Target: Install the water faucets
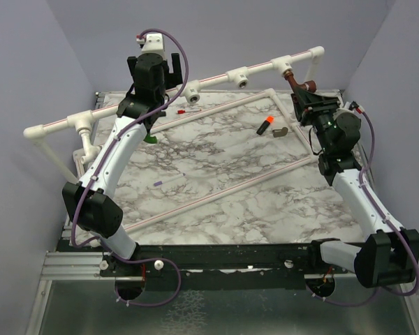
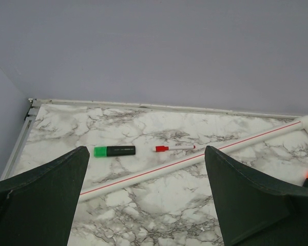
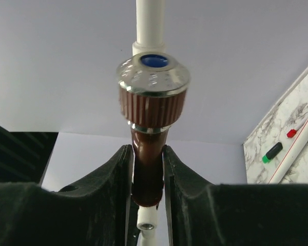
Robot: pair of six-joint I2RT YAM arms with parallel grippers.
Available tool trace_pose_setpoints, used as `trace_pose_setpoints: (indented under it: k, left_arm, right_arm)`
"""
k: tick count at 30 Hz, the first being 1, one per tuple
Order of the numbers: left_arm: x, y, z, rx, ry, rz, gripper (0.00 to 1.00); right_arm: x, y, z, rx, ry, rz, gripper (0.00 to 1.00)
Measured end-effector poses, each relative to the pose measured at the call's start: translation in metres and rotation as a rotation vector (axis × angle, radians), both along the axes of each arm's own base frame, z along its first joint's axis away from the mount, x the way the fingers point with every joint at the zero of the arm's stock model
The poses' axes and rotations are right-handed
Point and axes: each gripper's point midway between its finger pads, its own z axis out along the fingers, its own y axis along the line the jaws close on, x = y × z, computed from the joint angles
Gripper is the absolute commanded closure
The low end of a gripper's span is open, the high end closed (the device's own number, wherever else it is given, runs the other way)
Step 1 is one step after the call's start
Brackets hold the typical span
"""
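Note:
A dark reddish-brown water faucet (image 3: 153, 107) with a ribbed knob and a blue cap hangs under the right tee (image 1: 283, 67) of the raised white pipe (image 1: 216, 78). My right gripper (image 3: 146, 149) is opening on the faucet's neck, one finger still on each side; in the top view that gripper (image 1: 304, 96) sits at the back right. My left gripper (image 2: 146, 154) is open and holds nothing, raised over the back left of the table (image 1: 157, 70). Something small and green (image 1: 150, 137) peeks from under the left arm; it is the cap of a black marker.
A white pipe with a red line (image 2: 195, 160) lies on the marble table (image 1: 216, 174). Beyond it lie a green-capped black marker (image 2: 114, 150) and a red-capped pen (image 2: 174, 148). An orange-and-black cylinder (image 1: 265, 125) and a grey-brown bent piece (image 1: 281, 131) lie near the right gripper. Two tees (image 1: 194, 89) (image 1: 239, 75) are open.

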Motion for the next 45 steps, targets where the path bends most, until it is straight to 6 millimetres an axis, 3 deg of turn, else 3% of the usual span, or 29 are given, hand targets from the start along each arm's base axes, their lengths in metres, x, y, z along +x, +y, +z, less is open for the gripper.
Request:
trace_pose_setpoints:
  k: [22, 38, 45]
  left_arm:
    - [0.0, 0.0, 0.0, 0.001, 0.0, 0.0, 0.05]
    - [0.0, 0.0, 0.0, 0.004, 0.0, 0.0, 0.05]
    - [0.0, 0.0, 0.0, 0.004, 0.0, 0.0, 0.05]
  right_arm:
    - [-0.015, 0.005, 0.015, -0.044, -0.031, 0.023, 0.42]
    - [-0.015, 0.006, 0.006, -0.086, -0.003, 0.025, 0.38]
    - [-0.025, 0.013, 0.002, -0.186, -0.018, 0.066, 0.37]
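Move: The right fingers are still around the brown water faucet, whose middle is about 4 cm ahead of the hand, 1 cm left and 1 cm up. Its mouth is in the pipe's rightmost tee, some 8 cm ahead and 4 cm left, 2 cm higher; the next tee is about 5 cm ahead and 17 cm left. The faucet's knob is 4 cm ahead and 2 cm right. From the left hand, the faucet is roughly 38 cm right and 5 cm back, about level. Back from the tee by about 2.5 cm and slightly left, the right hand first rises a little, then sinks again, while its fingers spread to roughly twice their gap and let go of the brown faucet. The wrist rolls some 10 degrees near the end, its left side dropping, leaving the open fingertips just short of the spout. ##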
